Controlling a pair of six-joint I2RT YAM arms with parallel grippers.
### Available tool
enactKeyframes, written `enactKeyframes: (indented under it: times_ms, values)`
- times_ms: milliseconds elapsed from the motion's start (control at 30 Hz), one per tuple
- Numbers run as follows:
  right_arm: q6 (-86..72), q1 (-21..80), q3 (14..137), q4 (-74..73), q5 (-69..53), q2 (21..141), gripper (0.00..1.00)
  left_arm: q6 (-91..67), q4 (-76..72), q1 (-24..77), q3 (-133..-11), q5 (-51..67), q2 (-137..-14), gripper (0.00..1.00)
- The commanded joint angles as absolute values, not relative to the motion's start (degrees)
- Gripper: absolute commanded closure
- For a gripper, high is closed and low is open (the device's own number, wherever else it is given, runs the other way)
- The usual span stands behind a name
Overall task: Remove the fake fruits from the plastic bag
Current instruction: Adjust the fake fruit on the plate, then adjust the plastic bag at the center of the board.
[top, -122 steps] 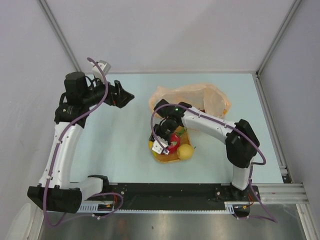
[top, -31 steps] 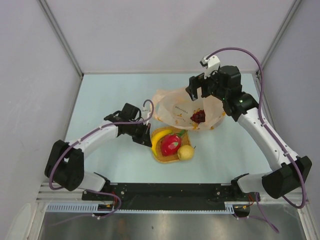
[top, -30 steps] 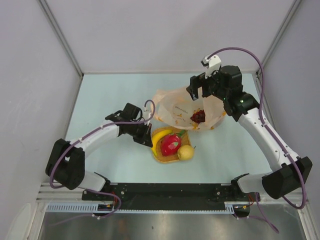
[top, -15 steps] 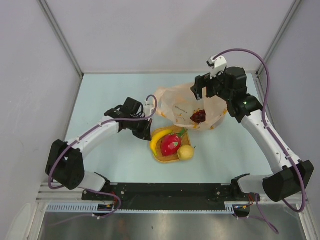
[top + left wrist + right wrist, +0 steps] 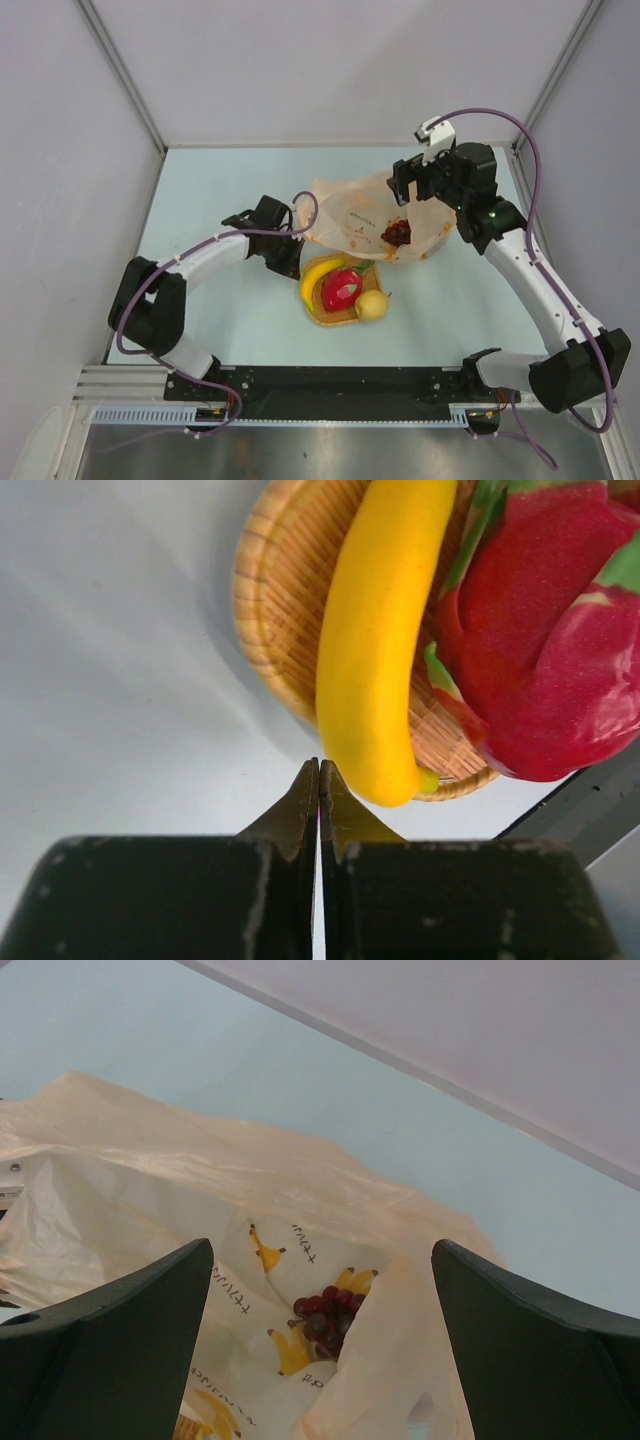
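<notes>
The plastic bag lies crumpled and open on the table behind the tray, with dark red grapes inside it. In the right wrist view the grapes sit in a fold of the bag. My right gripper hovers open above the bag's far rim, and its jaws frame the grapes with nothing between them. My left gripper is shut and empty beside the bag's left edge. Its tips end just short of the banana. Next to the banana lies the red fruit.
The orange woven tray in front of the bag holds the banana, the red fruit and a round yellow fruit. Grey walls close in the pale blue table on three sides. The arm bases sit on a black rail at the near edge.
The left gripper has come down beside the bag's left edge. The right gripper has risen from the tray to high over the bag. All fruits stayed put.
</notes>
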State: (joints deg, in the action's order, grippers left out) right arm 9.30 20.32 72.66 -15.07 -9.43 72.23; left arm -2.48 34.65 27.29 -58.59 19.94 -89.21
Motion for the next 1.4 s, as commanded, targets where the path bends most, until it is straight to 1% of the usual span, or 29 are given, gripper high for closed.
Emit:
enactKeyframes:
  times_ms: [0, 433, 533, 600, 700, 733, 767, 800, 867, 900, 933, 967, 1100, 1233, 1367]
  values:
    - [10.72, 18.9, 71.11, -12.83, -9.84, 68.65, 0.04, -4.3, 32.26, 28.65, -58.54, 23.38, -89.56, 1.0]
    - [10.98, 17.49, 68.56, -11.95, -11.6, 67.06, 0.04, -3.96, 32.17, 30.85, -57.13, 25.22, -89.83, 1.0]
    - [11.34, 17.32, 68.55, -11.69, -11.43, 66.88, 0.04, -3.61, 33.65, 30.76, -57.3, 23.13, -89.3, 1.0]
    - [12.3, 17.31, 68.55, -11.16, -10.55, 66.01, 0.04, -2.9, 36.02, 29.98, -58.36, 20.76, -87.37, 1.0]
    - [15.11, 17.31, 69.43, -10.98, -10.54, 63.73, 0.02, -2.29, 41.91, 25.06, -59.5, 22.23, -82.1, 1.0]
    - [17.9, 17.31, 69.61, -12.81, -14.2, 63.11, 0.0, -1.59, 44.45, 22.44, -59.85, 22.58, -80.44, 0.97]
    - [19.58, 17.49, 69.7, -14.31, -16.59, 62.41, 0.0, -0.62, 45.6, 21.37, -60.98, 22.85, -78.07, 0.87]
    - [21.51, 17.93, 69.7, -16.33, -18.61, 61.62, 0.01, 2.0, 46.66, 19.79, -61.43, 23.37, -76.74, 0.64]
    - [24.68, 19.07, 69.7, -23.09, -20.13, 61.7, 0.02, 4.73, 46.76, 18.38, -62.57, 29.85, -74.28, 0.45]
    - [24.61, 19.59, 69.7, -24.94, -19.95, 62.4, 0.03, 6.57, 45.63, 17.76, -62.49, 33.1, -71.14, 0.33]
    - [24.09, 19.51, 69.7, -27.48, -20.56, 62.84, 0.03, 6.5, 41.79, 17.75, -62.23, 35.4, -69.71, 0.29]
    - [22.95, 19.42, 69.7, -28.38, -20.91, 63.45, 0.03, 5.46, 39.57, 17.93, -61.97, 36.64, -68.39, 0.21]
    - [21.97, 20.3, 68.91, -30.67, -22.67, 65.39, 0.05, 0.36, 30.07, 19.07, -64.07, 38.41, -68.55, 0.13]
    - [24.6, 22.4, 68.55, -29.53, -17.16, 67.49, 0.05, -5.44, 21.3, 19.69, -66.53, 40.33, -73.46, 0.08]
    - [29.08, 23.73, 68.47, -29.62, -12.75, 72.23, 0.06, -7.03, 16.61, 22.32, -68.11, 38.42, -77.06, 0.07]
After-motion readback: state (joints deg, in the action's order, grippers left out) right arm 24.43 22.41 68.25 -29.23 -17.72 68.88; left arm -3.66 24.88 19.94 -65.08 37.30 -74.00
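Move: Just right of the left hand's shut fingers lies the banana, its middle about 4 cm to the right, 1 cm ahead and 2 cm lower. The dragon fruit sits some 10 cm to this hand's right and 1 cm back, the pear about 16 cm right and 5 cm back, and the plastic bag's middle 13 cm ahead and 16 cm right. From the open right hand, the grapes lie roughly 28 cm below, 3 cm ahead and 2 cm left. Nudging the banana's near end inward, the left hand's closed fingertips creep right and back about 2 cm each, then swing left off the fruit and rise some 17 cm, opening wide and reaching forward and right towards the bag's left edge. The right hand, still open, drifts slightly right, then draws back and sinks about 6 cm over the bag, turning roughly 15 degrees counter-clockwise. ##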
